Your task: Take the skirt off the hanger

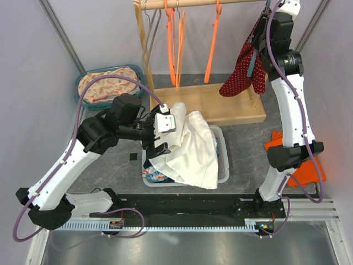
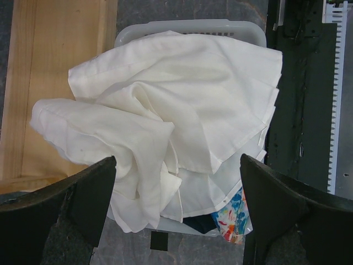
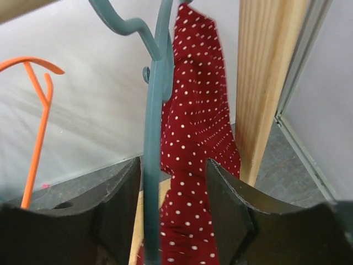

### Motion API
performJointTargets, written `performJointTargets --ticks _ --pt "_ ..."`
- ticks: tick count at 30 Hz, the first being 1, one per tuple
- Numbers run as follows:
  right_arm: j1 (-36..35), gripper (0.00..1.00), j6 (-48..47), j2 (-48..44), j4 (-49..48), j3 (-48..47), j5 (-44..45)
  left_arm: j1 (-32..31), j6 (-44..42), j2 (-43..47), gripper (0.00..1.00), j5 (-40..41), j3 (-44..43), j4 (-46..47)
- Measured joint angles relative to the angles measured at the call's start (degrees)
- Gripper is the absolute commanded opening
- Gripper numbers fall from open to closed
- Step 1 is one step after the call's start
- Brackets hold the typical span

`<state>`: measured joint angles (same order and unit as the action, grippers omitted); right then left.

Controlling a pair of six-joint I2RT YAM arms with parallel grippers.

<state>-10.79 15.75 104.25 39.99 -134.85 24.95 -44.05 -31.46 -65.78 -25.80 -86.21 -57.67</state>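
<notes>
The skirt [image 1: 241, 73] is dark red with white dots and hangs from a teal hanger [image 1: 255, 54] at the right end of the wooden rail. My right gripper [image 1: 265, 21] is raised to it. In the right wrist view the jaws of my right gripper [image 3: 172, 163] stand apart, with the hanger's teal stem [image 3: 151, 138] beside the left finger and the skirt [image 3: 193, 121] between them. My left gripper [image 2: 177, 160] hangs wide open over a white garment [image 2: 182, 99] piled in a basket [image 1: 223, 168] and holds nothing.
Empty orange hangers [image 1: 172, 44] hang on the wooden rack [image 1: 209, 105], whose post [image 3: 265, 83] stands just right of the skirt. A teal bin of floral cloth [image 1: 107, 85] is at back left. Orange cloth [image 1: 309, 172] lies by the right arm's base.
</notes>
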Motion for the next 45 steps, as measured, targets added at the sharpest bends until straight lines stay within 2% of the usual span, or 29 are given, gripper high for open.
performJointTargets --ticks 7,18,20,21,24,40,45 --pt "-2.01 0.50 -1.62 0.33 0.44 -3.06 3.50 0.00 0.00 0.20 1.00 -0.02 0.02 -0.02" --pt "-2.12 0.52 -2.56 1.95 2.34 -4.04 6.73 0.00 0.00 0.42 1.00 -0.02 0.04 -0.04" --pt "-2.12 0.40 -2.69 1.97 2.69 -3.91 6.91 0.00 0.02 0.42 1.00 -0.07 0.04 -0.04" --pt "-2.12 0.23 -2.91 1.97 2.80 -3.85 6.93 0.00 0.00 0.42 1.00 -0.07 0.04 -0.04" --pt "-2.12 0.00 -3.54 1.97 3.23 -3.58 6.27 0.00 0.00 0.42 1.00 -0.11 0.04 -0.07" --pt "-5.25 0.00 -8.11 0.68 -2.84 -2.71 6.34 0.00 0.00 0.42 1.00 -0.31 0.04 -0.09" --pt "-6.32 0.00 -10.34 -2.29 -5.44 -0.28 3.39 0.00 0.02 0.42 1.00 -0.31 0.04 -0.09"
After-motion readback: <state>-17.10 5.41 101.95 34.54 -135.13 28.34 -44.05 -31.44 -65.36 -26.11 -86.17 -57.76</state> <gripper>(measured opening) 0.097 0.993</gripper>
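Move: The grey-blue hanger's near arm stands upright between the open right fingers, about 1 cm to the left. The red dotted skirt hangs about 12 cm beyond the hand, some 3 cm right and 10 cm lower. The rack's right post is roughly 9 cm ahead and 10 cm right; the nearest orange hanger is about level and 14 cm left. From the left hand, the grey-blue hanger is some 33 cm ahead, 37 cm right and 15 cm higher. With the right gripper around the grey-blue hanger's near arm, bob up about 2 cm and settle back down, then shut the half-open fingers and pinch the arm between the pads. Keeping that grip, lift it some 4 cm while carrying it about 3 cm left and a little back towards you, rolling the hand slightly so its right side rises. ##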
